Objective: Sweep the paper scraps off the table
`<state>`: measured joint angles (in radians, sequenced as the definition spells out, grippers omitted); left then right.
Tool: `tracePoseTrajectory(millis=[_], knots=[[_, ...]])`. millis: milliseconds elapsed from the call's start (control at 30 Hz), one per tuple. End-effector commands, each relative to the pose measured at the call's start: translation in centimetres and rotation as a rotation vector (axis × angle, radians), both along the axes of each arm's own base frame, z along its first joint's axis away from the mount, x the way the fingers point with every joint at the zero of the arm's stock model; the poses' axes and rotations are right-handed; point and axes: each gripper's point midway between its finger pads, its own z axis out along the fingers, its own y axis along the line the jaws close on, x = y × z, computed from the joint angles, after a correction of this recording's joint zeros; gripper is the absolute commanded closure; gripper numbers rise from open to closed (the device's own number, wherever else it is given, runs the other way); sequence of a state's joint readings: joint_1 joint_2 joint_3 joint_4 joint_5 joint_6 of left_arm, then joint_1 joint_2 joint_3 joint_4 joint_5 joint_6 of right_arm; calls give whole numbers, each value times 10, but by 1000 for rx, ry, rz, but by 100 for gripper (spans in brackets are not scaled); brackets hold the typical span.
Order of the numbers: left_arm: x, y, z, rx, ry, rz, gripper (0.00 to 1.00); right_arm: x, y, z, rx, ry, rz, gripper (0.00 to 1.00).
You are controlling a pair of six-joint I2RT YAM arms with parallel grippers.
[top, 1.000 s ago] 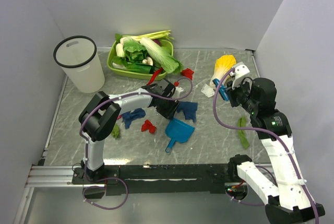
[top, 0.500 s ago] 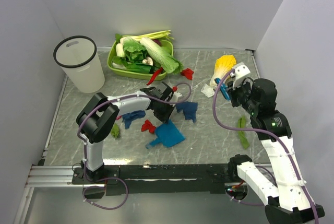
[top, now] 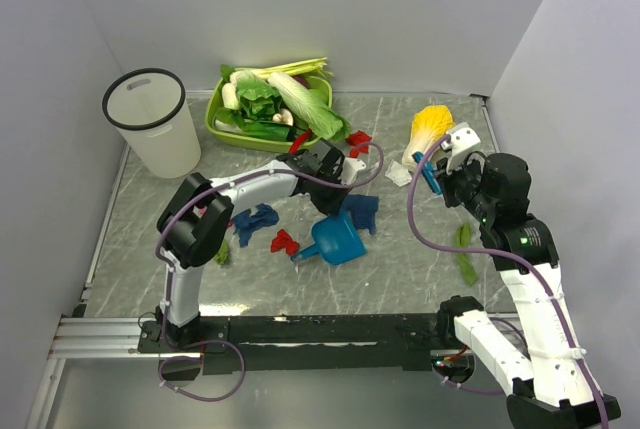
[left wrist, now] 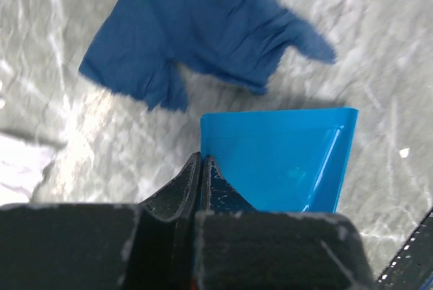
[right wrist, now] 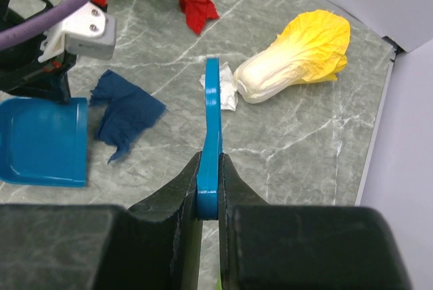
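Paper scraps lie on the table (top: 400, 269): red ones (top: 358, 139) (top: 284, 241), dark blue ones (top: 255, 221) (top: 362, 211), a white one (top: 398, 176) and a green one (top: 222, 252). My left gripper (left wrist: 201, 158) is shut on the side wall of the light-blue dustpan (left wrist: 284, 161), which hangs tilted beside the dark blue scrap (left wrist: 196, 26). In the top view the dustpan (top: 338, 239) sits mid-table with its handle pointing left. My right gripper (right wrist: 210, 168) is shut on a thin blue plastic tool (right wrist: 213, 101), held over the right side, above the white scrap (right wrist: 226, 90).
A white bin (top: 152, 134) stands at the back left, next to a lime-green tray (top: 215, 119) of leafy vegetables. A yellow cabbage (top: 428, 129) lies at the back right. A long green piece (top: 465, 254) lies near the right arm. White walls enclose the table; a black rail (top: 320, 334) runs along the near edge.
The left gripper has shut on the dustpan. The dustpan turned so its handle points left instead of toward the near edge, then shifted right and back. The right arm stays still.
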<state>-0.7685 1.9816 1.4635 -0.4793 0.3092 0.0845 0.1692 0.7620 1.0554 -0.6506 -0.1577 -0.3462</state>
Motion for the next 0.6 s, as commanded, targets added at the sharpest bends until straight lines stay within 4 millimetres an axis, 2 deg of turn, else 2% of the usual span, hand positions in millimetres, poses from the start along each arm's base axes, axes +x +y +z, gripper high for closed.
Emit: tracePoseTrajectory(millis=[0,100,200,267,300,333,367,400,467,500,567], knots=[[-8,-21,7,-72,42,-70,99,1,-4,4,-9,-29,-12,100],[-16,-24,1,-74,71,-91,96,2,-5,3,-13,-26,-14,100],[-23,-27,-5,-70,98,-109,87,3,-5,2,-12,-24,-13,100],[-24,-32,-1,-73,95,-125,80,4,-4,2,-9,-21,-14,100],[-23,-33,3,-74,82,-126,73,4,-4,2,-10,-19,-14,100],[-20,-32,7,-73,63,-114,57,4,-5,2,-12,-21,-16,100],[-14,-28,12,-62,33,-93,52,4,-5,2,-12,-19,-17,100],[-13,-27,29,-77,-3,-95,48,5,-6,1,-12,-14,-20,100],[-16,-16,41,-74,-26,-100,41,4,-5,0,-11,-9,-16,100],[-23,-13,63,-122,-41,-127,40,4,-5,-1,-11,-5,-14,100],[-40,8,60,-126,-17,-176,36,4,-4,-4,-10,0,-13,100]])
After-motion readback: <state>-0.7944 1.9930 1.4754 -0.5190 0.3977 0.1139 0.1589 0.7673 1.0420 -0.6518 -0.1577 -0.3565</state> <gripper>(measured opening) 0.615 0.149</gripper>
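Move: The left hand already pinches the blue dustpan by its forward rim. The pan's middle lies about 7 cm back from this hand and some 4 cm below, with the handle pointing left. Counted from the left hand, the navy cloth is roughly 7 cm to the right and level with it, the red cloth 11 cm left and 7 cm back, and the white scrap 6 cm left and 6 cm ahead. The dustpan is about 25 cm left of the right hand, 4 cm back and 28 cm below. Back, down and slightly right, the left hand sets the held dustpan down on the table beside the navy cloth, travelling roughly 3 cm in all. Near the low point its fingers open wide and let go of the forward rim, and it then starts straight up, about 1.5 cm, fingers still pointing down and to the right. ##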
